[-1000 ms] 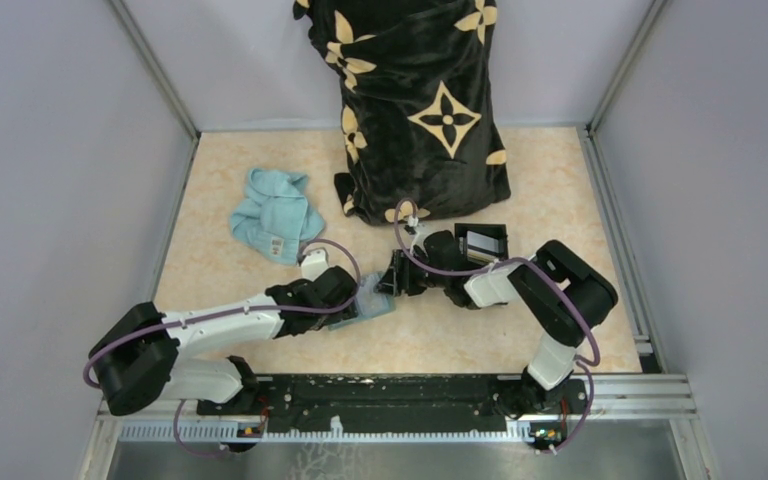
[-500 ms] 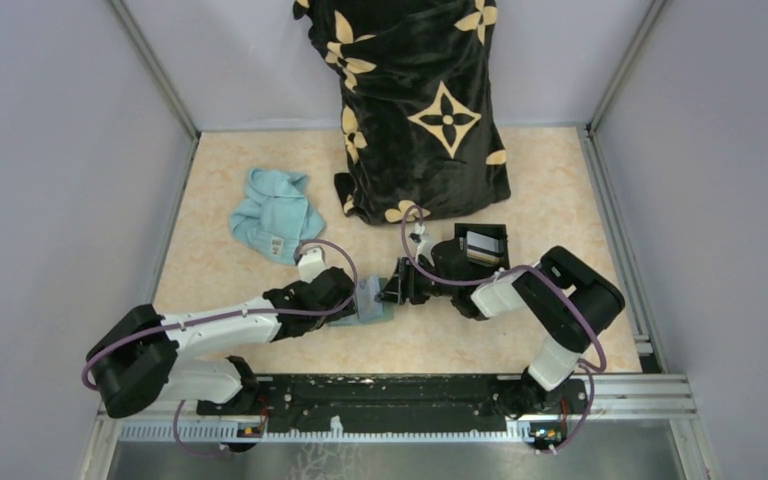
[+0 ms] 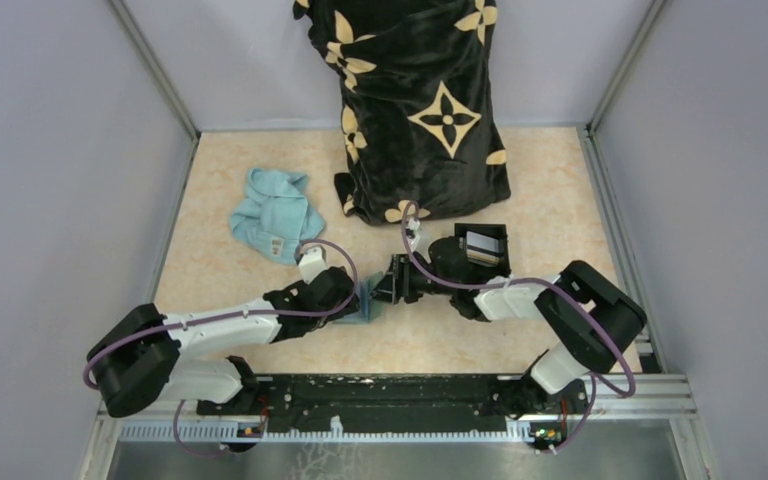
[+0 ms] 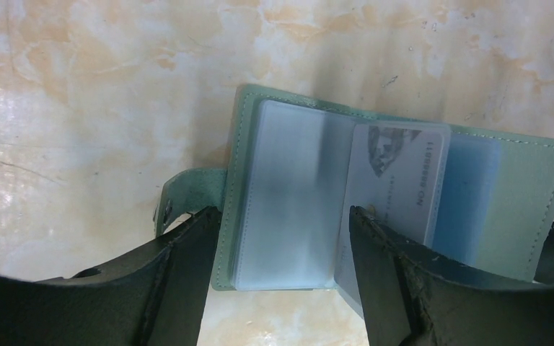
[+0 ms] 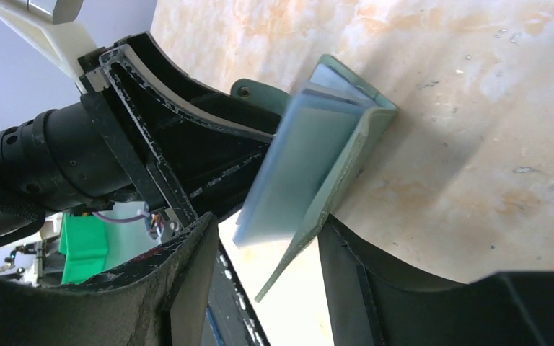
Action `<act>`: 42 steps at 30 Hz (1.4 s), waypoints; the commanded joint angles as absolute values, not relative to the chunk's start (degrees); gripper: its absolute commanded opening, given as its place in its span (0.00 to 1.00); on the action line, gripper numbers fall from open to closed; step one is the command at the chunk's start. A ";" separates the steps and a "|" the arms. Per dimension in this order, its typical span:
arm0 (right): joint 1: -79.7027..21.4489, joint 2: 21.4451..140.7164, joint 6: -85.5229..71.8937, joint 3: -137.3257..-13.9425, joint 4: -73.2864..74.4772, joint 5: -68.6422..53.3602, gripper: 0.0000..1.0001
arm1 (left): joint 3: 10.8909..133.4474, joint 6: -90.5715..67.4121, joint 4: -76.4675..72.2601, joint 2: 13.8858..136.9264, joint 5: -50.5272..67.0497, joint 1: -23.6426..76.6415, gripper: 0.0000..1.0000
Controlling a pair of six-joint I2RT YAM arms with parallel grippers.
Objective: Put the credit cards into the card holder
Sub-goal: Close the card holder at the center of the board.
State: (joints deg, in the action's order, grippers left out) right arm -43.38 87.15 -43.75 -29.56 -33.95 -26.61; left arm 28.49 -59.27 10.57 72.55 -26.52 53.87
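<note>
The sage-green card holder [image 4: 526, 194] lies open on the table, its clear sleeves fanned up. A pale silvery credit card [image 4: 397, 176] sits in one sleeve and a blue one [image 4: 469, 187] shows behind it. My left gripper [image 4: 283, 216] is open and straddles the left stack of sleeves, one fingertip [image 4: 371, 234] resting against the silvery card's sleeve. My right gripper [image 5: 268, 223] is open too, coming from the opposite side; the holder's green cover [image 5: 332, 187] leans on its right finger. In the top view both grippers meet at the card holder [image 3: 369, 300].
A black square box [image 3: 483, 243] holding more cards stands just behind the right gripper. A light blue cloth [image 3: 275, 215] lies at the back left. A black blanket with gold flowers [image 3: 420, 110] hangs over the back middle. Grey walls enclose the table.
The card holder has gone from lying flat to half folded up between the grippers. The left jaws have narrowed a little. The right arm's elbow has swung out to the right.
</note>
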 commanded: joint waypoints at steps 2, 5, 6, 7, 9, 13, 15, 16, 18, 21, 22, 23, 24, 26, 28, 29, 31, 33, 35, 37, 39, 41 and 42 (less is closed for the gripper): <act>-45.36 89.07 -44.64 -32.33 -36.68 -26.64 0.54 | 24.25 -62.22 15.92 75.86 -18.25 54.05 0.74; -46.37 89.54 -44.91 -33.02 -37.42 -26.15 0.54 | 23.89 -62.44 16.75 74.72 -18.68 54.05 0.74; -46.59 89.56 -44.98 -33.38 -37.37 -25.99 0.54 | 23.71 -62.43 16.78 74.34 -18.66 54.06 0.74; -46.77 89.56 -45.00 -33.86 -37.17 -25.88 0.53 | 23.53 -62.41 16.79 74.05 -18.67 54.08 0.74; -47.16 89.56 -44.91 -34.75 -36.79 -25.69 0.53 | 23.25 -62.59 16.72 73.82 -18.49 54.05 0.73; -47.89 89.49 -44.68 -36.41 -35.58 -25.19 0.53 | 22.79 -62.82 16.37 73.64 -17.74 54.14 0.72; -48.07 89.56 -44.56 -36.94 -35.25 -24.93 0.53 | 22.82 -62.95 17.20 72.58 -17.95 54.11 0.72; -48.17 89.56 -44.56 -36.99 -35.20 -24.80 0.53 | 22.85 -62.95 17.89 71.80 -18.55 54.13 0.71; -48.38 89.73 -44.49 -37.38 -34.84 -24.57 0.53 | 22.79 -63.04 19.45 69.77 -19.40 54.08 0.71; -48.65 90.80 -44.43 -37.91 -34.59 -24.55 0.53 | 22.87 -63.18 21.33 66.87 -20.05 54.10 0.71; -48.74 91.31 -44.51 -38.00 -34.82 -24.46 0.53 | 23.04 -63.30 22.07 66.20 -20.26 54.16 0.71; -48.92 91.72 -44.66 -38.05 -35.19 -24.47 0.53 | 23.07 -63.39 22.79 65.61 -20.30 54.09 0.71; -49.04 92.13 -44.79 -38.12 -35.48 -24.49 0.52 | 23.13 -63.48 23.59 65.12 -20.30 54.13 0.71; -49.37 92.91 -44.91 -38.29 -35.92 -24.43 0.52 | 23.48 -63.78 24.97 64.19 -20.28 54.15 0.72; -49.63 93.69 -44.89 -38.69 -36.03 -24.33 0.52 | 23.77 -64.12 26.50 63.11 -20.49 54.14 0.73; -49.71 94.05 -44.95 -38.89 -36.16 -24.30 0.52 | 24.08 -64.30 27.28 62.42 -20.68 54.15 0.74; -49.90 94.18 -45.08 -39.38 -36.38 -24.34 0.52 | 24.40 -64.78 28.87 60.81 -21.16 54.15 0.74; -50.13 96.17 -45.18 -39.98 -36.33 -24.36 0.52 | 24.65 -65.26 30.61 59.27 -21.64 54.20 0.74; -50.41 96.63 -45.09 -40.80 -35.97 -24.25 0.52 | 24.71 -65.89 32.24 57.59 -22.07 54.14 0.74; -50.76 97.02 -44.84 -41.58 -35.40 -23.96 0.52 | 24.76 -66.65 34.21 55.83 -22.50 54.17 0.74; -50.87 97.56 -44.68 -41.97 -35.17 -23.78 0.51 | 24.74 -67.30 35.21 53.94 -23.15 54.20 0.75; -50.94 98.06 -44.65 -42.22 -35.15 -23.65 0.51 | 24.88 -67.69 36.22 52.00 -23.87 54.14 0.74; -50.87 98.35 -44.69 -42.31 -35.20 -23.57 0.51 | 25.04 -67.80 36.67 51.39 -24.29 54.16 0.74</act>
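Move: The right hand's fingertips already rest against the outer face of the card holder's half-raised cover, whose middle is about 1 cm to that hand's left, level fore and aft, and 2 cm lower. The open holder's middle lies some 4 cm left, 1 cm back and 6 cm down; the black tray is about 21 cm right and 6 cm ahead. From the left hand, over the uncovered page, the holder's middle is some 4 cm right, 1 cm ahead and 1 cm below. Keeping a fingertip against the cover's outer face, the right hand pushes the cover leftward over the pages about 5 cm, rising a little midway and then dipping a couple of centimetres, fingers still half open. The left fingers first stay on the page, then come off it and withdraw back and left some 7 cm, staying low and wide open. ##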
